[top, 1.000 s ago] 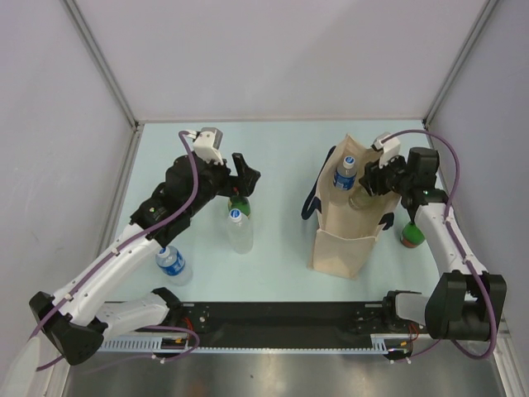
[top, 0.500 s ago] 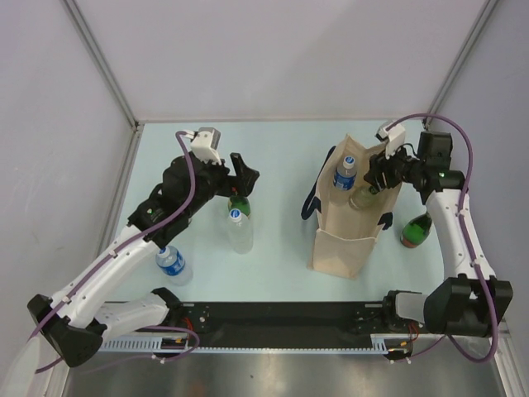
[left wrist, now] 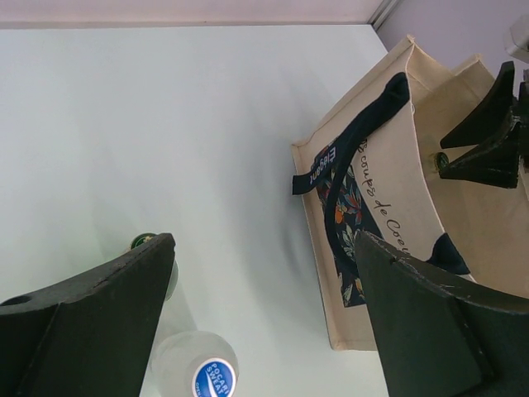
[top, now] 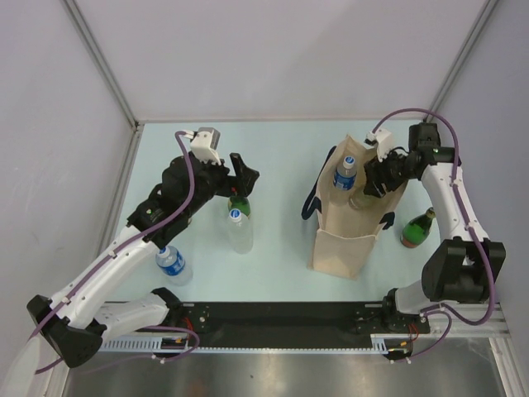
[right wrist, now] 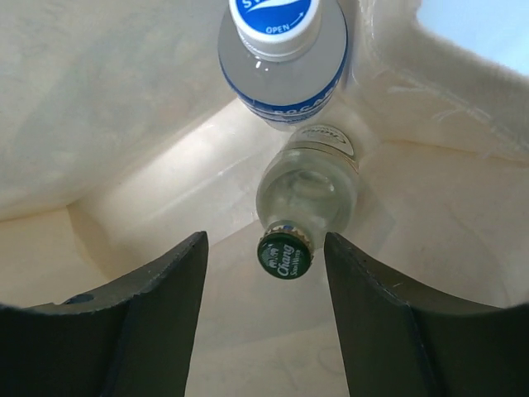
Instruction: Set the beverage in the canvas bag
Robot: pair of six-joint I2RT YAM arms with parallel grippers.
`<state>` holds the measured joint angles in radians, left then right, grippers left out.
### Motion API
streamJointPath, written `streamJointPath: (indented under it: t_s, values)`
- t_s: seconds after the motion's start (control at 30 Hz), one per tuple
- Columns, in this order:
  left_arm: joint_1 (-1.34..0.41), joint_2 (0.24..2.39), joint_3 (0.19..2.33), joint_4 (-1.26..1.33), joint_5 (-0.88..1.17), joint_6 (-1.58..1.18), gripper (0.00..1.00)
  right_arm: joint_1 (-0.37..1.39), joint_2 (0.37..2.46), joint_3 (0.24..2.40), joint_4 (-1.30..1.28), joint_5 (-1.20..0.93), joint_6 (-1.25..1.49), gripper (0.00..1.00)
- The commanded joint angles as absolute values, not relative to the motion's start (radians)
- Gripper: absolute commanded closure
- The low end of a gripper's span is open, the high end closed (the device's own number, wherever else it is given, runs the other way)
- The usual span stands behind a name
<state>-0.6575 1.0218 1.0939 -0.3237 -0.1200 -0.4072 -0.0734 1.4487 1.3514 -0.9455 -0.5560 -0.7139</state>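
The beige canvas bag (top: pixel 337 248) with navy handles stands upright at the right of the table. My right gripper (top: pixel 376 177) hangs open over its mouth. In the right wrist view a clear glass beverage bottle with a green Chang cap (right wrist: pixel 285 255) is inside the bag, between my right gripper (right wrist: pixel 264 244) fingers but touching neither. A blue-capped water bottle (right wrist: pixel 281 50) stands beside it against the bag's inner wall (right wrist: pixel 99 99). My left gripper (top: pixel 240 176) is open and empty above a green bottle (top: pixel 239 204) and a clear Pocari Sweat bottle (top: pixel 240 230).
Another water bottle (top: pixel 173 265) stands near the left arm's forearm. A green glass bottle (top: pixel 416 229) stands on the table right of the bag. The left wrist view shows the bag's printed side (left wrist: pixel 388 207) and a navy handle (left wrist: pixel 347 165).
My right gripper's jaws have spread and let go of the glass bottle inside the bag. The right arm's elbow swung toward the back, uncovering the green bottle at the right. The left arm is still.
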Motion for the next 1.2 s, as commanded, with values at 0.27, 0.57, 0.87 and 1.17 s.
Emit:
streamJointPath:
  t_s: [0.27,0.57,0.87,1.17]
  values:
    - [-0.635,1.009,1.114,-0.301,-0.098,-0.388,0.04,-0.035,1.565,1.457,-1.003,-0.414,-0.756,0.44]
    - [-0.629,1.011,1.1,-0.287,-0.087,-0.391,0.04,-0.017,1.577,1.46,-1.012,-0.357,-0.787,0.71]
    - [-0.621,1.014,1.104,-0.285,-0.077,-0.384,0.04,0.024,1.588,1.563,-0.983,-0.339,-0.811,0.91]
    - [-0.612,1.012,1.101,-0.285,-0.069,-0.385,0.04,0.06,1.644,1.666,-0.96,-0.308,-0.834,0.99]
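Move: The green-capped bottle stands inside the canvas bag right under my right hand: its cap is some 3 cm below my open fingers, its middle about 13 cm down and 1 cm ahead and to the left. The blue-labelled bottle, also in the bag, stands roughly 4 cm ahead and 7 cm to the left. Outside the bag, the dark green bottle is about 12 cm to the right and 7 cm back. From my left hand the green-capped bottle lies some 31 cm right, 4 cm ahead and 25 cm down. I sink my right hand about 2.5 cm into the bag, easing a little forward and right while it rolls some 10 degrees, and close my half-open fingers on the green cap and neck. Keeping that pinch, I then draw the bottle's top about 3 cm forward, with a slight lift and drift left, towards the blue-labelled bottle. ##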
